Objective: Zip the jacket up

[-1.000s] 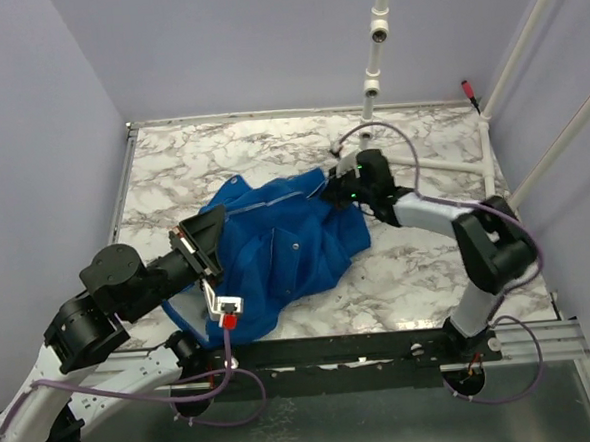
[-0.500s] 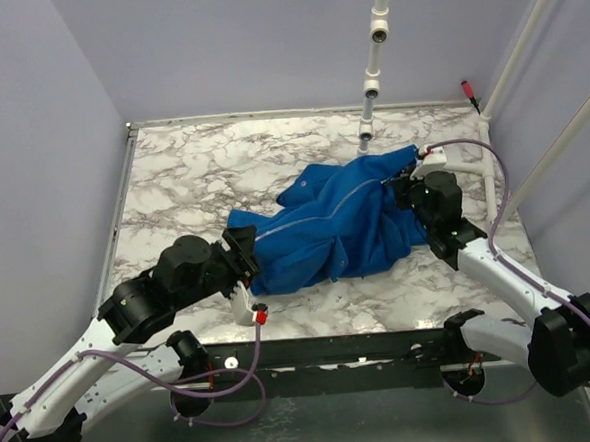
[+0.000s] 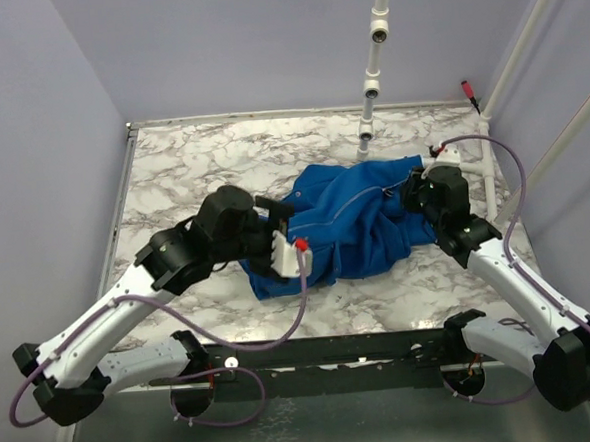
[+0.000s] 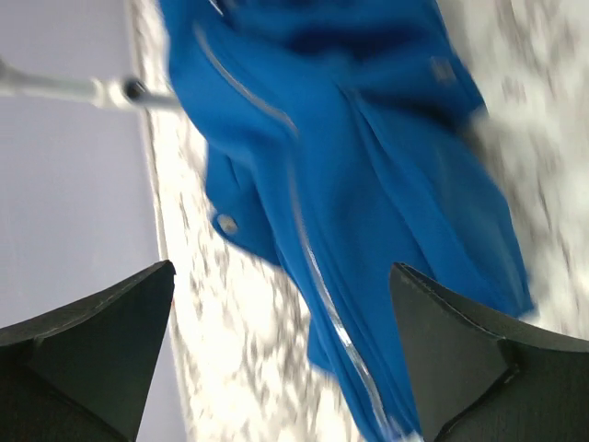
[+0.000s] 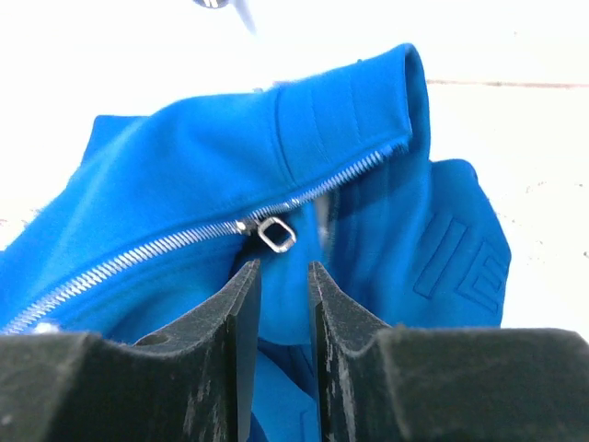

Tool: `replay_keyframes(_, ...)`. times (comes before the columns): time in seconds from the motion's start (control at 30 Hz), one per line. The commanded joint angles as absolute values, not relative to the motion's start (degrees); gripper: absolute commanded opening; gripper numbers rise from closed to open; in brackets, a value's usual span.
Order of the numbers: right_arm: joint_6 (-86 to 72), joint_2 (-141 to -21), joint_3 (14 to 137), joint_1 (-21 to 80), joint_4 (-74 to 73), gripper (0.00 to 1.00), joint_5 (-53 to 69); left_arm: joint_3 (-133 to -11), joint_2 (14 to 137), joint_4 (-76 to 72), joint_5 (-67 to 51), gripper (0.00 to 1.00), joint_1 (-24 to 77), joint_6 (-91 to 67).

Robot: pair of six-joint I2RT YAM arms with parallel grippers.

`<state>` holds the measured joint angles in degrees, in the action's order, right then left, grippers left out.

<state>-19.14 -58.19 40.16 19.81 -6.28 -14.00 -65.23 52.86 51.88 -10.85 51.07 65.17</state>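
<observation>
The royal-blue jacket [image 3: 350, 223] lies bunched on the marble table [image 3: 192, 167], its closed zipper [image 3: 339, 210] running as a pale line from lower left to upper right. My left gripper [image 3: 281, 234] hovers at the jacket's left end, jaws wide open and empty. In the left wrist view the left gripper [image 4: 282, 269] frames the jacket [image 4: 368, 157] and its zipper [image 4: 304, 249]. My right gripper [image 3: 413, 189] sits at the collar end. In the right wrist view the right gripper [image 5: 283, 267] stands narrowly open, and the silver zipper pull [image 5: 276, 233] hangs free just beyond the tips, below the collar [image 5: 340, 110].
A white pipe post [image 3: 370, 81] hangs over the table's far middle. Another white pipe [image 3: 487, 159] runs along the right side. Lilac walls close in the table on the left, back and right. A metal snap [image 4: 225, 224] shows on the jacket's hem.
The left gripper has opened wide, let go of the jacket's lower end and shifted right. The right gripper has parted its jaws and released the zipper pull.
</observation>
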Motion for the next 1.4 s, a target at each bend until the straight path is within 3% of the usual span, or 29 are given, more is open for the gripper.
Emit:
replay_keyframes(0.0,-19.9,-57.7,43.9,19.5,-10.2,0.31,-16.2,-69.9,62.2,26.6,-23.0,0.99,51.0,39.4)
replay_keyframes(0.13,-21.1,-56.7,43.5,19.3,-11.2,0.32,-15.9,-68.2,74.6,3.2,-21.8,0.99,50.9,28.4)
replay_keyframes(0.37,-23.5,-51.5,41.2,18.8,-12.9,0.45,-17.4,-77.4,96.5,-7.9,-26.0,0.99,48.9,24.4)
replay_keyframes(0.63,-23.9,-50.2,40.5,17.2,-13.6,0.53,-16.9,-89.7,109.8,-5.3,-23.6,0.95,48.8,27.3)
replay_keyframes(0.87,-24.3,-53.3,41.5,11.0,-11.1,0.54,-9.2,-87.3,111.8,-0.4,-23.8,0.79,48.0,32.9)
replay_keyframes(1.07,-24.6,-56.2,42.2,7.6,-8.0,0.55,-1.7,-86.1,111.7,4.0,-22.6,0.87,46.1,34.5)
replay_keyframes(1.2,-24.9,-57.6,42.4,7.6,-7.1,0.55,-0.4,-88.8,113.5,6.4,-22.5,0.87,45.8,32.7)
replay_keyframes(1.3,-25.1,-57.6,42.3,7.6,-6.6,0.54,-0.4,-88.0,113.7,6.5,-22.3,0.74,45.7,34.4)
replay_keyframes(1.37,-25.1,-57.5,42.2,7.6,-6.4,0.53,-0.4,-87.0,113.5,6.6,-21.2,0.52,45.8,36.0)
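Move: The closed zip strip just short of the slider is the left hand's target: about 19 cm ahead of it, 23 cm to its right and 13 cm below. The slider with its pull lies some 7 cm farther right, the collar 6 cm right of the slider and 5 cm farther out. A white post foot stands about 9 cm beyond the zip strip. From the right hand, the pull is about 4 cm ahead, 3 cm left and 4 cm below; the collar 9 cm ahead, 3 cm right. Towards the closed zip strip beside the slider the open left hand sweeps right and forward, about 30 cm over the jacket. It rises briefly, then sinks, easing back left some 3 cm at the last as its fingers start closing around the strip. The right hand, already free of the pull, lifts slightly, slides about 4 cm right, edges partly back left while lowering, and opens wider with a slight roll. ##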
